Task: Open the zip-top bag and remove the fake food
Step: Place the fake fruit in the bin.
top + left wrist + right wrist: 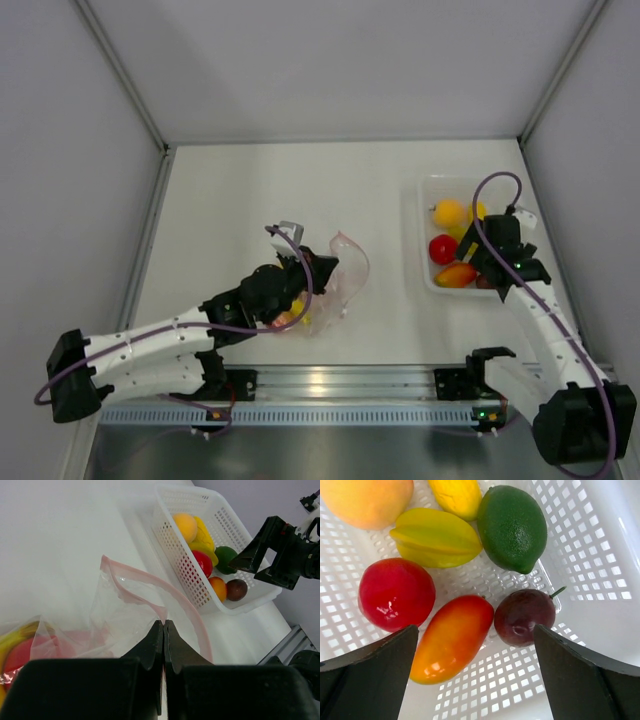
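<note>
The clear zip-top bag (340, 268) lies mid-table with its pink zip strip (150, 580) gaping open. My left gripper (164, 623) is shut on the bag's edge, and a thin bit of film shows between the pressed fingers. Yellow and red fake food (17, 650) still sits inside the bag at the left. My right gripper (475, 630) hangs open over the white basket (600, 545), holding nothing. Below it lie a dark purple fruit (525, 617), an orange-red mango (452, 637), a red fruit (395, 592), a lime (512, 527) and a yellow star fruit (435, 537).
The perforated white basket (425, 190) stands at the right side of the table, close to the right wall. Grey walls enclose the table on three sides. An aluminium rail (340, 382) runs along the near edge between the arm bases.
</note>
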Motion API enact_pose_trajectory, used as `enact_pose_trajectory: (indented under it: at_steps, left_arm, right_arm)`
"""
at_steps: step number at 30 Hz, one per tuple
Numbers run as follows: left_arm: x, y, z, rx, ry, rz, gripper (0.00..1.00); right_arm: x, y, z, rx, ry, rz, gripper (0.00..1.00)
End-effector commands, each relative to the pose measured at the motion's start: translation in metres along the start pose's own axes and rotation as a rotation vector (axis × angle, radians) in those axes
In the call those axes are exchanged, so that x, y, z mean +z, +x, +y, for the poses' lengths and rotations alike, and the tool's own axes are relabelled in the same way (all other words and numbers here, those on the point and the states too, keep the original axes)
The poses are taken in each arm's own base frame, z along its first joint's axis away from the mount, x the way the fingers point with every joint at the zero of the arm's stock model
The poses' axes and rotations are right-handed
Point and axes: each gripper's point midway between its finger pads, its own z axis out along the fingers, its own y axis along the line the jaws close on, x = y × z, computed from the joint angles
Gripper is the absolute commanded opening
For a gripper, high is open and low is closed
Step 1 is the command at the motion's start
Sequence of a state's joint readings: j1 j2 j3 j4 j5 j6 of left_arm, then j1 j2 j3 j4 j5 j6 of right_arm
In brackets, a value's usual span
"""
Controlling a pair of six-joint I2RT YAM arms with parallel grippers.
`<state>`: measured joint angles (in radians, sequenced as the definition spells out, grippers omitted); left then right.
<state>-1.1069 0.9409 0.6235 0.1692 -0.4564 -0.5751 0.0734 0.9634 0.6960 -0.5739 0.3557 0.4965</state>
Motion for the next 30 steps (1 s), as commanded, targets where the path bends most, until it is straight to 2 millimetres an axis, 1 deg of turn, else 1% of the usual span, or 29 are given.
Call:
enact_pose_trajectory:
  at_steps: [1,3,4,6,7,8,9,10,11,12,13,14,15,16,17,18,19,20,21,22,23,24,25,27,28,30]
  left_arm:
    - [0.002,-0.022,-0.023,-0.003,0.069,-0.030,0.00]
    - [0.002,-0.023,-0.026,-0.003,0.080,-0.026,0.00]
    - [0.003,-0.023,-0.027,0.000,0.081,-0.026,0.00]
    - [0.004,-0.025,-0.029,0.007,0.083,-0.028,0.00]
    - [0.006,-0.027,-0.031,0.012,0.083,-0.030,0.00]
    - [0.007,-0.028,-0.033,0.016,0.090,-0.029,0.00]
    - [0.008,-0.029,-0.034,0.021,0.091,-0.029,0.00]
    - [0.011,-0.027,-0.034,0.035,0.087,-0.019,0.00]
    - [0.013,-0.031,-0.040,0.040,0.097,-0.023,0.00]
    - [0.014,-0.029,-0.046,0.055,0.127,0.002,0.00]
    - [0.020,-0.023,-0.045,0.075,0.128,0.027,0.00]
    - [0.023,-0.031,-0.051,0.073,0.139,0.024,0.00]
    - [0.027,-0.029,-0.050,0.083,0.147,0.050,0.00]
    - [0.033,-0.026,-0.052,0.106,0.156,0.068,0.00]
    - [0.035,-0.026,-0.056,0.125,0.173,0.078,0.00]
    - [0.038,-0.031,-0.062,0.139,0.188,0.076,0.00]
    - [0.043,-0.025,-0.064,0.167,0.197,0.102,0.00]
    - [0.045,-0.025,-0.065,0.176,0.197,0.109,0.00]
    - [0.048,-0.028,-0.069,0.179,0.201,0.107,0.00]
    - [0.050,-0.022,-0.072,0.186,0.219,0.129,0.00]
    - [0.051,-0.022,-0.073,0.185,0.221,0.130,0.00]
    - [0.052,-0.020,-0.072,0.166,0.213,0.134,0.00]
    - [0.052,-0.020,-0.069,0.156,0.200,0.130,0.00]
    - [0.053,-0.022,-0.064,0.133,0.169,0.111,0.00]
    - [0.051,-0.020,-0.061,0.126,0.165,0.108,0.00]
    - [0.050,-0.023,-0.062,0.102,0.175,0.082,0.00]
  right_arm:
    - [-0.024,-0.042,0.009,0.028,-0.069,-0.125,0.99]
    - [-0.039,-0.052,0.020,0.038,-0.151,-0.155,0.99]
    - [-0.047,-0.050,0.039,0.031,-0.265,-0.136,0.99]
    - [-0.067,-0.058,0.063,0.033,-0.421,-0.160,0.99]
    - [-0.080,-0.055,0.081,0.026,-0.536,-0.131,0.99]
    - [-0.088,-0.054,0.091,0.050,-0.599,-0.111,0.99]
    - [-0.095,-0.054,0.099,0.058,-0.649,-0.096,0.97]
    - [-0.106,-0.053,0.113,0.061,-0.738,-0.069,0.86]
    - [-0.114,-0.053,0.122,0.086,-0.790,-0.050,0.81]
    - [-0.120,-0.049,0.133,0.082,-0.839,-0.022,0.74]
    - [-0.129,-0.053,0.141,0.084,-0.877,-0.025,0.60]
    - [-0.135,-0.053,0.150,0.097,-0.902,-0.014,0.56]
    - [-0.147,-0.042,0.166,0.060,-0.955,0.015,0.53]
    - [-0.157,-0.048,0.174,0.052,-0.964,-0.005,0.48]
    - [-0.165,-0.046,0.184,0.043,-0.986,0.005,0.47]
    - [-0.178,-0.032,0.200,-0.003,-1.031,0.041,0.46]
    - [-0.189,-0.036,0.208,-0.007,-1.056,0.037,0.40]
    - [-0.198,-0.035,0.216,-0.005,-1.088,0.045,0.38]
    - [-0.205,-0.025,0.226,-0.029,-1.115,0.074,0.36]
    - [-0.209,-0.028,0.230,-0.027,-1.118,0.062,0.36]
    - [-0.209,-0.025,0.233,-0.027,-1.107,0.070,0.36]
    - [-0.207,-0.017,0.236,-0.039,-1.094,0.090,0.35]
    - [-0.201,-0.012,0.236,-0.040,-1.073,0.098,0.34]
    - [-0.195,-0.006,0.239,-0.019,-1.070,0.109,0.31]
    - [-0.185,0.004,0.238,-0.018,-1.054,0.132,0.29]
    - [-0.180,0.015,0.241,-0.011,-1.045,0.166,0.27]
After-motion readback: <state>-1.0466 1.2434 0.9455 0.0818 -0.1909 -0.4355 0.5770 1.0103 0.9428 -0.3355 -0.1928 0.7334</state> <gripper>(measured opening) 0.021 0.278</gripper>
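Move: The bag's open mouth, its rim already pinched by the left fingers, lies about 31 cm left of the right hand, 6 cm back and roughly 8 cm higher; from the left hand it spreads some 4 cm to the right and 1 cm back. Just under the right hand in the bin, about 3 cm down, sit the plum 3 cm right and level, and the orange fruit 3 cm left, 1 cm ahead. Fingers narrowing, the right hand sweeps some 26 cm left and up towards the bag mouth the left carries rightward. ##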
